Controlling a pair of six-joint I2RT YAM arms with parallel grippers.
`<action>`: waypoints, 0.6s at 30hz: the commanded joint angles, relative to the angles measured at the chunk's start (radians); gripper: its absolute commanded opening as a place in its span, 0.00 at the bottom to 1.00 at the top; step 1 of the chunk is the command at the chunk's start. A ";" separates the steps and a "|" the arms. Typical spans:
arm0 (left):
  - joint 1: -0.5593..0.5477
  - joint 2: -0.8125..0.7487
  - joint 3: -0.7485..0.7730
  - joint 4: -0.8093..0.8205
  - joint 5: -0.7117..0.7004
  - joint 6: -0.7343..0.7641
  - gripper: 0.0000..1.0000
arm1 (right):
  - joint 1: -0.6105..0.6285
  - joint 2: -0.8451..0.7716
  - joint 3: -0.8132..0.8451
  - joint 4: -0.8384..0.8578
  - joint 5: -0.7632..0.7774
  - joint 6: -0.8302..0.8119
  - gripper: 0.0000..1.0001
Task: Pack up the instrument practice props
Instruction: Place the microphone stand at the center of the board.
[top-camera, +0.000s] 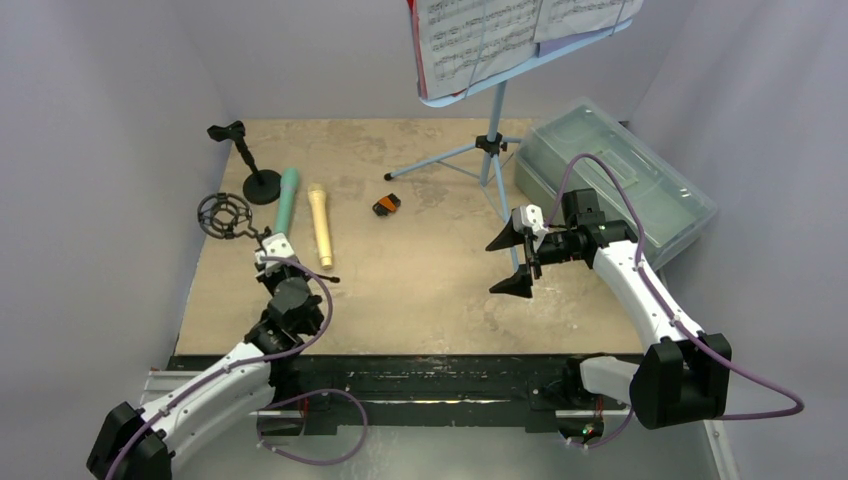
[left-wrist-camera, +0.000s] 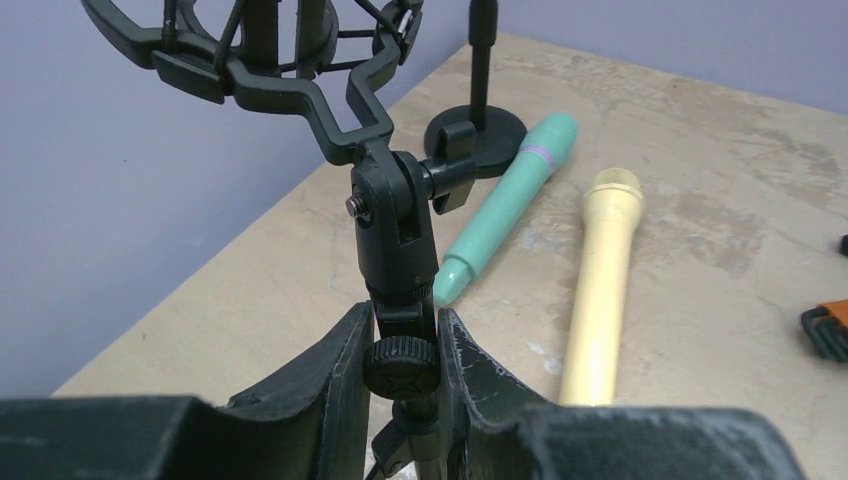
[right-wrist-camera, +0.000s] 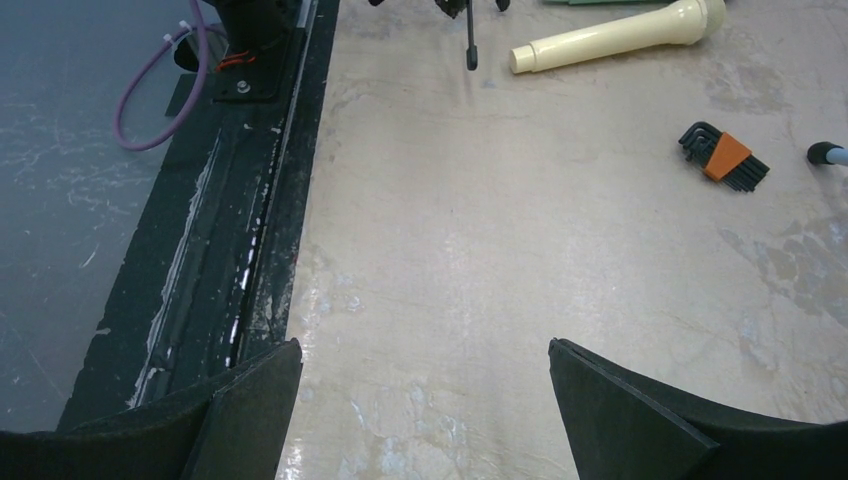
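Note:
My left gripper (top-camera: 258, 240) is shut on the stem of the black microphone tripod (left-wrist-camera: 400, 300), just below its ring-shaped holder (top-camera: 224, 215), near the table's left edge. A teal microphone (top-camera: 287, 200) and a beige microphone (top-camera: 320, 225) lie side by side just right of it. The black round-base pole (top-camera: 262, 185) stands behind them. The light-blue music rack (top-camera: 492, 145) stands at the back on tripod legs, holding white and red-edged music sheets (top-camera: 500, 35). My right gripper (top-camera: 505, 265) is open and empty, hovering over bare table mid-right (right-wrist-camera: 425, 390).
A translucent grey-green plastic box (top-camera: 615, 180), lid shut, sits at the back right beside my right arm. An orange-and-black hex key set (top-camera: 387, 205) lies mid-table. Lilac walls close in the left and right sides. A black rail (right-wrist-camera: 250, 230) runs along the near edge.

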 joint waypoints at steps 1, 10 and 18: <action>0.012 0.019 -0.110 0.400 -0.067 0.182 0.00 | -0.002 -0.012 0.035 -0.018 -0.037 -0.021 0.97; 0.086 0.104 -0.188 0.682 -0.104 0.294 0.00 | -0.002 -0.010 0.035 -0.024 -0.041 -0.026 0.97; 0.134 0.258 -0.159 0.615 -0.135 0.149 0.41 | -0.003 -0.013 0.038 -0.034 -0.042 -0.037 0.97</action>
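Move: The microphone stand (the tripod with the ring holder) is already in the left fingers; the table spot it goes to lies about 5 cm left, 2 cm back and roughly 17 cm below that hand. The green mic lies some 20 cm ahead and 2 cm left, the cream mic 17 cm ahead and 6 cm right, the round-base stand 26 cm ahead and 7 cm left. From the right hand, that spot is about 60 cm left and 4 cm ahead. The left hand carries the microphone stand 5 cm left, sinking 3 cm and turning counter-clockwise, fingers just starting to open. ##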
